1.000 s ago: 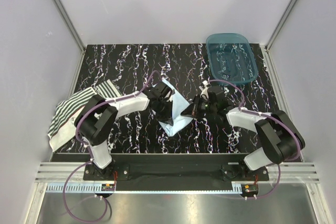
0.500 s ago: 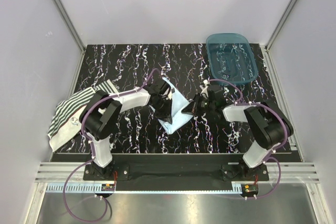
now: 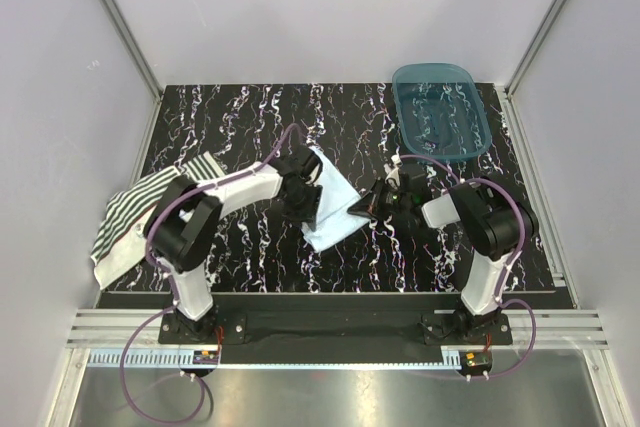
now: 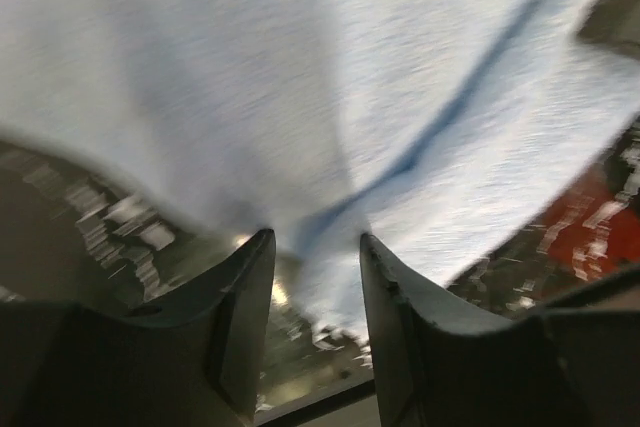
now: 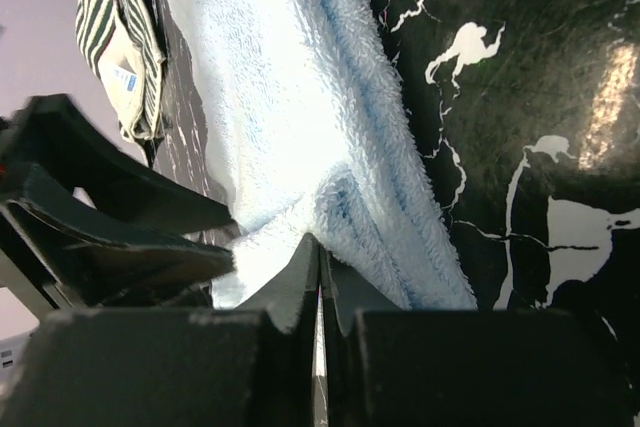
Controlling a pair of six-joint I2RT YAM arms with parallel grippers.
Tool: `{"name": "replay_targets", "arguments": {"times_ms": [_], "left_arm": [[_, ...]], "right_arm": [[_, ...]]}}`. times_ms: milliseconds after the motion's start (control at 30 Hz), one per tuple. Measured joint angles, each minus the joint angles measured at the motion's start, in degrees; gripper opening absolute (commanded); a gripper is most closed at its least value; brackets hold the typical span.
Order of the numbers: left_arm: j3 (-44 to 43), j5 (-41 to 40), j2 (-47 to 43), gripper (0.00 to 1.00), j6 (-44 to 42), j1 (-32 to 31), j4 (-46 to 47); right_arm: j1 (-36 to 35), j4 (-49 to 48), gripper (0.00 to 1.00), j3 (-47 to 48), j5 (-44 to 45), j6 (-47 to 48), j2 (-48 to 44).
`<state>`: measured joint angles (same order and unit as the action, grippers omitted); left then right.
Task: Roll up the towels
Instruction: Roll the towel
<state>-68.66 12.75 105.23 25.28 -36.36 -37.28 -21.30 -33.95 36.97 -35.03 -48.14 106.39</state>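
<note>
The light blue towel (image 3: 332,215) lies folded in the middle of the black marbled table (image 3: 240,117), between my two grippers. At its left side, my left gripper (image 3: 311,201) (image 4: 315,239) stands open, and a fold of the blue towel (image 4: 330,97) runs down between its tips. My right gripper (image 3: 363,209) (image 5: 320,243) is shut at the towel's right edge, where the fluffy cloth (image 5: 300,107) bunches into its tips. The green-and-white striped towel (image 3: 135,215) (image 5: 108,17) lies crumpled at the table's left edge, behind the left arm.
A translucent teal tub (image 3: 441,112) stands at the back right corner of the table. White walls with metal rails close in the table on three sides. The left arm's dark fingers (image 5: 110,212) show at the left of the right wrist view.
The left gripper's jaws have parted from their hold on the blue towel. The right arm has folded in closer to the towel, its gripper still shut at the edge.
</note>
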Motion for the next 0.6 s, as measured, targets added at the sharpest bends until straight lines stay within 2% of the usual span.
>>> {"name": "replay_targets", "arguments": {"times_ms": [133, 267, 333, 433, 533, 600], "left_arm": [[0.0, -16.31, -6.6, 0.44, 0.0, -2.69, -5.92], [-0.66, -32.13, -15.02, 0.44, -1.29, -14.03, -8.07], [-0.55, -33.9, -17.9, 0.46, -2.8, -20.22, -5.88], [2.1, -33.14, -20.24, 0.47, -4.55, -25.29, -0.59], [6.43, -31.45, -19.65, 0.47, -5.6, -26.03, 4.68], [8.41, -30.8, -17.86, 0.51, -5.86, -26.03, 6.69]], "right_arm": [[0.09, -0.98, 0.04, 0.0, -0.24, -0.35, 0.48], [0.09, -0.98, 0.04, 0.0, -0.24, -0.37, 0.5], [0.09, -0.96, 0.04, 0.0, -0.24, -0.37, 0.5], [0.09, -0.79, 0.04, 0.07, -0.24, -0.37, 0.5], [0.09, -0.39, 0.04, 0.11, -0.2, -0.35, 0.39], [0.09, 0.11, 0.04, 0.11, -0.15, -0.31, 0.15]]}}
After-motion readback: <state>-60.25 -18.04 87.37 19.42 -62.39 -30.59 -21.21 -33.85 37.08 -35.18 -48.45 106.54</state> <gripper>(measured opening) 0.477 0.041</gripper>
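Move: The left fingers, half open, are low over the near part of the folded light-blue towel. Its near end is about 4 cm back, 2 cm to the right and 2 cm below, and its far end some 17 cm ahead and 2 cm left. The right fingertips are on the towel about 10 cm to the left hand's right and 5 cm farther out. From the right hand, that near end lies roughly 8 cm back, 8 cm left and 1 cm below. The left hand comes up off the towel with its fingers staying about half open, first swinging some 4 cm left, then arcing back and right at about 10 cm above its start and sinking again to finish 5 cm back, 4 cm right and 6 cm up, behind and above the towel's near end. On the way the wrist tilts some 30 degrees so the fingers point forward and down at that end, while the right hand stays still, its shut fingertips still resting on the towel's fold. ##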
